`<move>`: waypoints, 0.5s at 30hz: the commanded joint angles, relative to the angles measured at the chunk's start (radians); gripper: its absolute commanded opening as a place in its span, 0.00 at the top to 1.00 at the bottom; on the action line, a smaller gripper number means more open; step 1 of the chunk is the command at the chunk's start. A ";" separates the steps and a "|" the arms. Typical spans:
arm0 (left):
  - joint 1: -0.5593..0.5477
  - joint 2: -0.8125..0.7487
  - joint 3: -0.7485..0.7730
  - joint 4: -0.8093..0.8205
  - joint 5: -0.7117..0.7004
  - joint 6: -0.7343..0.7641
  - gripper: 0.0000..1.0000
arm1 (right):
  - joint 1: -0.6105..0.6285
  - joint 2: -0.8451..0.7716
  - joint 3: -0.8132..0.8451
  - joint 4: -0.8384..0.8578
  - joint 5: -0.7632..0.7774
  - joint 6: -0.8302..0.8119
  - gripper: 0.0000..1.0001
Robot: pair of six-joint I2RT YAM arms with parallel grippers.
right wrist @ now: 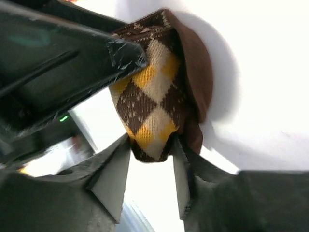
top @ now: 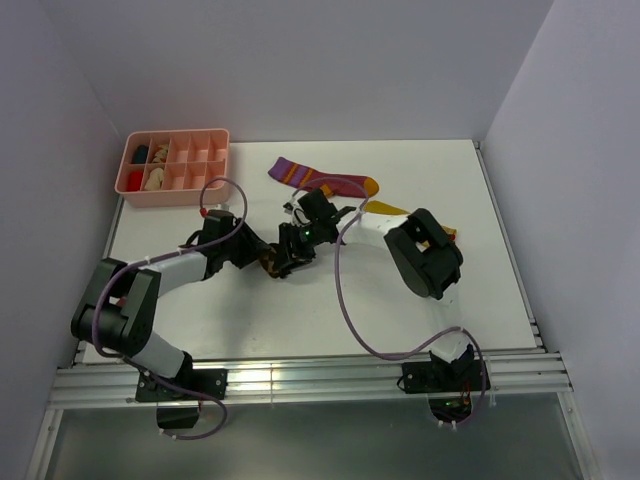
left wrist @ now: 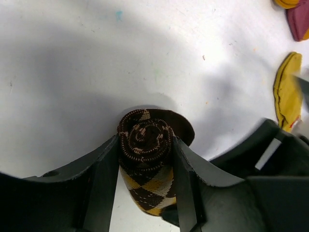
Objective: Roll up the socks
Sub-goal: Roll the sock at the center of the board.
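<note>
A brown-and-tan diamond-check sock (left wrist: pixel 149 186), rolled into a tight cylinder, stands between the two arms at mid-table (top: pixel 272 262). My left gripper (left wrist: pixel 146 142) is shut on it, one finger pressed against each side of the roll. My right gripper (right wrist: pixel 151 145) is open, and its fingertips flank the lower end of the same sock (right wrist: pixel 154 96). A maroon sock (top: pixel 320 180) with a purple cuff and orange toe lies flat behind the grippers. A mustard-yellow sock (top: pixel 385 210) lies next to it, partly under the right arm.
A pink compartment tray (top: pixel 175 190) with small items sits at the back left corner. Walls close the table on the left, back and right. The right arm's elbow (top: pixel 425 255) hangs over the right half of the table.
</note>
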 commanded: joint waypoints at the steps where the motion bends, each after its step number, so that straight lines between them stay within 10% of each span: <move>1: -0.013 0.044 0.052 -0.155 -0.088 0.055 0.51 | 0.011 -0.159 -0.084 0.083 0.285 -0.116 0.53; 15: -0.062 0.168 0.264 -0.329 -0.123 0.113 0.50 | 0.253 -0.342 -0.250 0.335 0.842 -0.509 0.34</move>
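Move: The left hand still holds the rolled brown-checkered sock, its middle about 1 cm back and 2 cm right of that hand. From the right hand the roll lies some 3 cm left and 1 cm ahead. From the left hand, the purple-maroon sock lies about 19 cm ahead and 15 cm right, the yellow sock some 9 cm ahead and 35 cm right, and the red sock 7 cm back and 24 cm left. Bring the right gripper clear of the checkered roll: open the fingers further and draw up about 6 cm, first swinging forward and right, then coming back left as you rise, with the wrist turning some 50 degrees so its forward side lifts. Meanwhile keep the left fingers on the roll and ease it about 2 cm forward and slightly right, tilting a little. ##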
